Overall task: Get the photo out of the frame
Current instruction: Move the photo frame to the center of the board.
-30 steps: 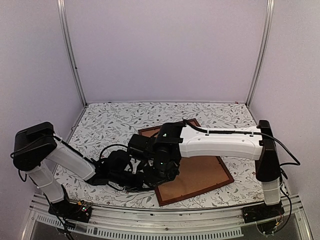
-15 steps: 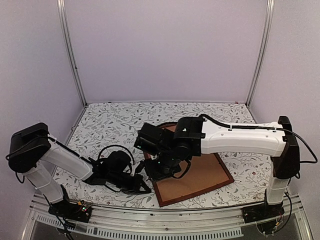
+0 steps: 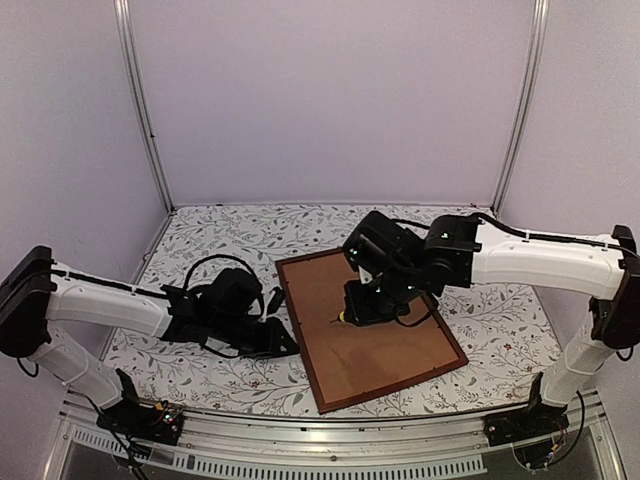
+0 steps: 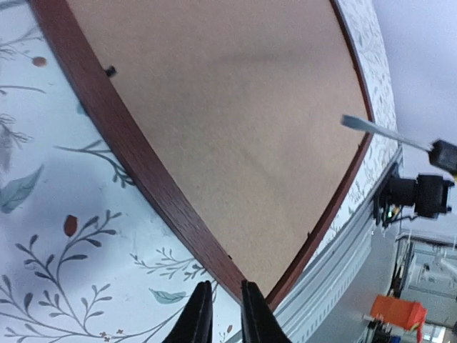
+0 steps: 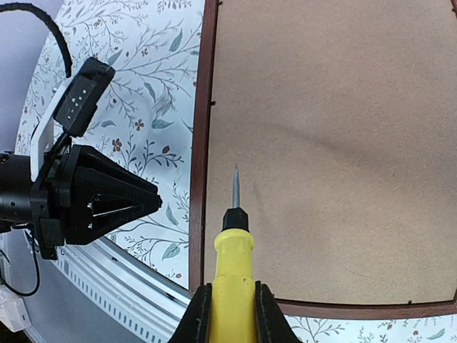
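The frame of dark reddish wood lies face down on the table, its plain brown backing board facing up. The photo is hidden underneath. My right gripper hovers over the board's left half, shut on a yellow-handled screwdriver whose blade points across the backing board near the frame's left rail. My left gripper hovers low over the table just outside that left rail. Its jaws stand a narrow gap apart near the frame's near corner, with nothing between them.
A floral-patterned cover spreads over the table. A metal rail runs along the near edge, just beyond the frame's near corner. Upright posts and plain walls close in the back and sides.
My right arm has swung right and back, carrying the screwdriver from the frame's near-left corner to over the board. My left gripper shifted slightly back, and its jaws parted a little.
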Controlling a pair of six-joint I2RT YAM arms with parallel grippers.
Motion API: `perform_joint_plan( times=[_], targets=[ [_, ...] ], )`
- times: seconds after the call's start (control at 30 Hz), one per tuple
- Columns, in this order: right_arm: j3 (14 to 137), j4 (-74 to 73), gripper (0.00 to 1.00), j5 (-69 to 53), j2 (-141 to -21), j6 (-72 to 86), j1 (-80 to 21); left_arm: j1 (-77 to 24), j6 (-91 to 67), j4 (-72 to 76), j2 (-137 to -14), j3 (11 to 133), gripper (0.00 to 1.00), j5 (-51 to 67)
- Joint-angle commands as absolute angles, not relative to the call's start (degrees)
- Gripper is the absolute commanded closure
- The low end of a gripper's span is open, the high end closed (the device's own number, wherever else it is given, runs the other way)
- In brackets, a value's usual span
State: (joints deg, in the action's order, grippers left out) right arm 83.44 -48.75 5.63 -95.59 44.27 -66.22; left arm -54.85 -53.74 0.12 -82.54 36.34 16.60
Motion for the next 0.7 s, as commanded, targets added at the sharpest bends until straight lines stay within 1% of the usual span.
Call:
perform_joint_plan(
  times=[0.0,0.03,0.1,0.3,0.37,0.43,0.67],
  targets=[
    [78.5,-43.9,1.0,7.2,-88.8,41.8,-63.1,-52.3,-49.0,-12.4,-84.9,42.8,0.78,6.7],
    [77.1,-43.6,1.0,7.2,-87.3,41.1,-62.4,-51.4,-48.6,-13.2,-85.7,43.9,0.74,5.8],
    [75.6,-43.0,1.0,6.8,-85.1,40.1,-61.1,-50.1,-47.9,-14.1,-87.3,45.8,0.69,4.2],
    [71.1,-41.8,1.0,6.4,-79.4,38.3,-58.2,-47.3,-45.6,-17.1,-94.5,53.0,0.49,0.4],
    [69.8,-41.3,1.0,6.1,-77.3,38.2,-57.6,-47.0,-44.8,-18.6,-97.0,56.0,0.44,-1.6],
    [68.6,-41.0,1.0,6.0,-75.8,38.1,-57.3,-46.8,-44.4,-20.0,-99.2,58.8,0.42,-3.2],
    [65.8,-40.8,1.0,6.3,-71.5,37.8,-56.6,-46.1,-43.9,-24.3,-106.2,64.9,0.44,-7.3]
  ],
)
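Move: The photo frame lies face down; the middle of its left rail is about 11 cm ahead of the left hand, level with it sideways and 6 cm below. The rail's near corner is some 12 cm back and 5 cm right, while the screwdriver in the right gripper stands roughly 8 cm right and 2 cm ahead, held higher. From the right hand the rail's middle lies some 10 cm ahead, 10 cm left and 15 cm below. Swing the left gripper about 13 cm forward along the frame's left rail, easing slightly down, while opening the fingers to a bit over half and tipping them some 25 degrees to point more steeply down, one fingertip on each side of the rail's line. Keep the screwdriver gripped and draw the right hand some 8 cm right and 4 cm up, away from the left gripper. ##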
